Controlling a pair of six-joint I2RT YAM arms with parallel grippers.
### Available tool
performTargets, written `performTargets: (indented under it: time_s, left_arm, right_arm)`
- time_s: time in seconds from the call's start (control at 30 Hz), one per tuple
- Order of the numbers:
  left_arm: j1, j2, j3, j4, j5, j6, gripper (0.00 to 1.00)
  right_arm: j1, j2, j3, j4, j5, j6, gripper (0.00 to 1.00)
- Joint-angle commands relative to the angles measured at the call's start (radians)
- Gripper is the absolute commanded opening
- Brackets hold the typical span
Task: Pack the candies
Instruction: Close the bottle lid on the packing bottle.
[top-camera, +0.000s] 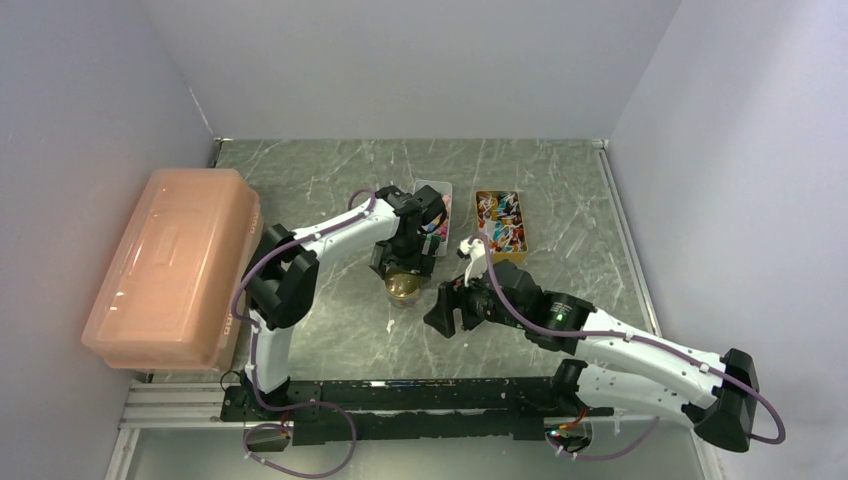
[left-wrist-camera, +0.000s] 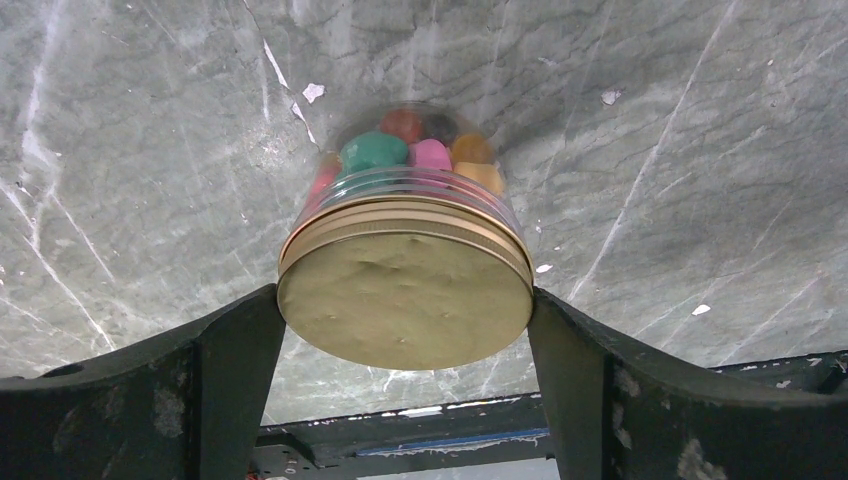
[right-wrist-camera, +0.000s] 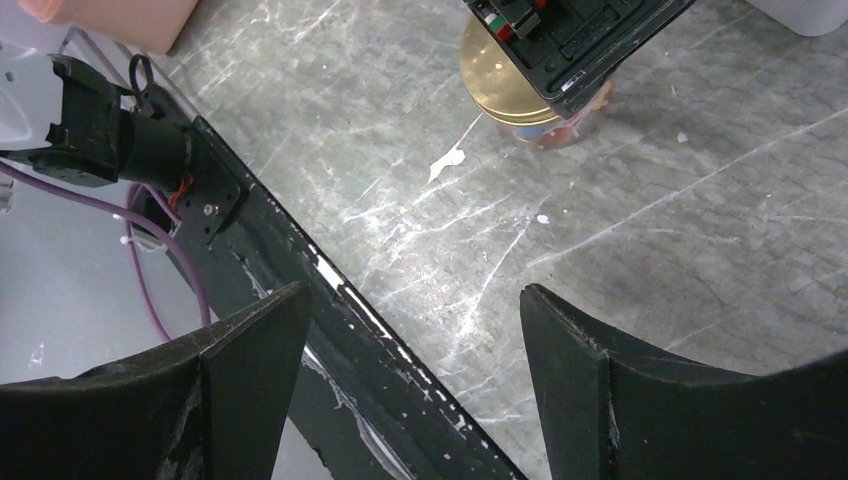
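A clear jar with a gold lid (left-wrist-camera: 405, 295) stands on the marble table, and pink, green, red and yellow candies (left-wrist-camera: 415, 150) show through its glass. My left gripper (left-wrist-camera: 405, 330) is over it, one finger touching each side of the lid. From above, the jar (top-camera: 403, 288) sits just under the left gripper (top-camera: 405, 270). My right gripper (top-camera: 440, 312) is a little to the jar's right, open with nothing between its fingers (right-wrist-camera: 250, 350). In the right wrist view the jar (right-wrist-camera: 495, 80) is partly hidden by the left gripper's body.
An orange tray (top-camera: 500, 225) of loose wrapped sweets and a white tray (top-camera: 437, 200) sit behind the jar. A large pink lidded bin (top-camera: 175, 265) stands at the left. The black base rail (right-wrist-camera: 330, 280) runs along the front edge of the table.
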Motion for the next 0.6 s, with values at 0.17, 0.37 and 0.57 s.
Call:
performTargets:
  time_s: [0.17, 0.37, 0.57]
  left_arm:
    - [-0.002, -0.033, -0.001, 0.031, 0.009, 0.023, 0.93]
    - [-0.004, -0.041, -0.021, 0.046, 0.019, 0.024, 0.93]
    - [-0.003, -0.042, -0.026, 0.053, 0.025, 0.024, 0.93]
  right_arm:
    - [0.034, 0.061, 0.046, 0.089, 0.042, -0.005, 0.75]
    - [0.066, 0.122, 0.056, 0.187, 0.07, -0.025, 0.53]
    - [0.124, 0.223, 0.069, 0.288, 0.207, -0.107, 0.01]
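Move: The bottle lid sits right between the fingers of my left hand, on top of the filled packing bottle. From my right hand the lid is about 12 cm ahead, 7 cm to the left and some 9 cm lower. The gumball box lies about 31 cm ahead of my right hand and roughly in line with it, the lollipop box about 29 cm ahead and 12 cm to the right, both some 15 cm below it. With my right hand still slanting down to the left, I shut its widely open fingers almost completely on empty air, first sinking a little, then swinging left towards the lidded bottle, about 3.5 cm left and 1.5 cm down in all. My left hand stays in place, pointing down, its wide-set fingers still around the lid on the bottle. ##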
